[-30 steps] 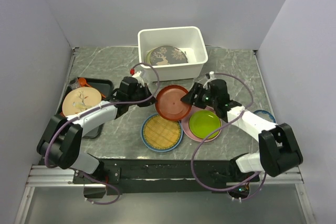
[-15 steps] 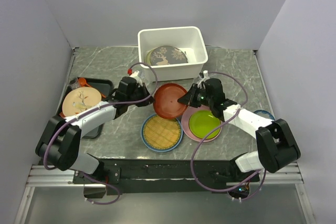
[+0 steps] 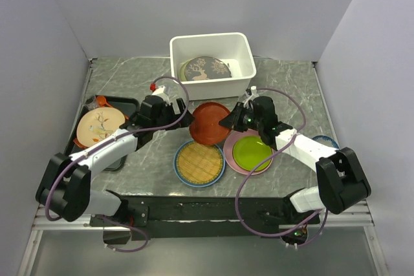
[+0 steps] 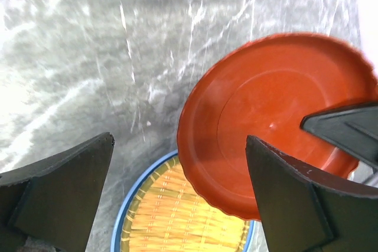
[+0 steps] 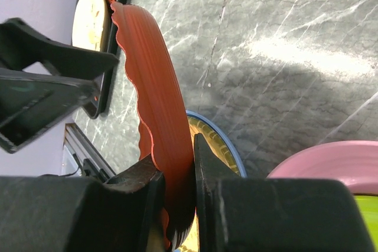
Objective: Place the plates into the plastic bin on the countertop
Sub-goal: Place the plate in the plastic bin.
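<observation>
The red plate [image 3: 210, 123] is tilted up off the countertop [image 3: 149, 159]. My right gripper [image 3: 230, 121] is shut on its right rim, and the right wrist view shows the plate [image 5: 155, 87] edge-on between the fingers. My left gripper [image 3: 178, 121] is open just left of the plate. In the left wrist view its fingers [image 4: 62, 196] stand wide apart, with the plate's [image 4: 271, 116] left edge between them, untouched. The white plastic bin [image 3: 240, 46] at the back holds the grey plate with an animal figure [image 3: 206, 69].
A yellow woven disc on a blue plate [image 3: 199, 163] lies below the red plate. A lime green plate [image 3: 252, 152] sits on a pink plate [image 3: 230, 145]. A cream leaf-sprig plate [image 3: 100, 126] rests on a black tray [image 3: 126, 103]. A small patterned bowl [image 3: 326, 141] is at right.
My right gripper has carried the red plate slightly left and up. My left arm has drawn back a little to the left, its gripper still open.
</observation>
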Robot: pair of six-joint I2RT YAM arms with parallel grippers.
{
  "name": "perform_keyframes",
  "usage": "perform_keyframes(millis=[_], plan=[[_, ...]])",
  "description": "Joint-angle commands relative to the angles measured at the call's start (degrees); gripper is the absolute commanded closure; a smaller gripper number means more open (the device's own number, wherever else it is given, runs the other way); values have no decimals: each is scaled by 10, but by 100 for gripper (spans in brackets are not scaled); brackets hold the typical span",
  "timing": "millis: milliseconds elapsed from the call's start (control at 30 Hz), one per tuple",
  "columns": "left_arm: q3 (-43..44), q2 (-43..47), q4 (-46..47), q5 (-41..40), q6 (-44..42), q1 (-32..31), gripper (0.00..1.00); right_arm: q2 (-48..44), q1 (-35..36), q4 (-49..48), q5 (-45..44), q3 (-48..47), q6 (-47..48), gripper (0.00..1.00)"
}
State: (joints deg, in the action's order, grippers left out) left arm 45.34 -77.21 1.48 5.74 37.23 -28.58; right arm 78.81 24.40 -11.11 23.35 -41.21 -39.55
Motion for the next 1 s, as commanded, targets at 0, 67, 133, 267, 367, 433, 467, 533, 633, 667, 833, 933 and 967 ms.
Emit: perform_keyframes(millis=[0,67,133,267,367,433,467,533,633,667,833,933,967], plan=[[-5,36,11,-37,-10,3,1,-8,0,-7,-8,-20,7,100],[-15,47,13,-39,-7,7,1,-6,0,-1,-8,-26,11,100],[-23,54,17,-45,-2,12,1,-4,1,5,-7,-32,12,100],[-48,78,18,-41,3,37,1,-5,-1,11,-7,-39,19,100],[-68,99,20,-40,11,59,1,-2,-1,16,-4,-48,23,100],[-83,109,26,-24,15,78,1,0,-1,19,0,-59,25,100],[-87,112,27,-19,16,84,1,2,-1,20,3,-63,25,100],[-92,112,27,-6,17,96,1,4,-1,28,6,-77,29,100],[-94,102,25,5,14,109,1,5,-6,24,15,-91,26,100],[-93,98,25,10,13,110,1,6,-8,22,20,-94,25,100],[-92,72,38,23,15,111,1,11,-18,20,46,-121,20,100],[-92,52,55,38,18,111,1,13,-23,35,43,-146,26,100],[-91,46,60,45,19,111,1,13,-27,42,40,-155,29,100]])
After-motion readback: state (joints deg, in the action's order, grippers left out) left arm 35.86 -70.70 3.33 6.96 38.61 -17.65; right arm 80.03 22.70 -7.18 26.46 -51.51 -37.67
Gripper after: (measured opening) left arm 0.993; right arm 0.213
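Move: The red plate is already pinched at its right edge by the right hand; the bin it is taken to has its middle roughly 25 cm ahead of that hand, 6 cm left and a few cm lower. On the counter some 12 cm below, the yellow woven plate sits about 11 cm back and 11 cm left, the pink plate about 7 cm back and 11 cm right. From the empty left hand the bin is around 21 cm ahead and 12 cm right. The red plate, still pinched at its edge, hangs nearly still in the right hand for the first half, then is raised about 5 cm and carried slightly forward towards the bin. The left hand, already open and clear of the plate, rises a little, swings some 7 cm left away from the plate, turning about 10 degrees counter-clockwise, then sinks slightly. ##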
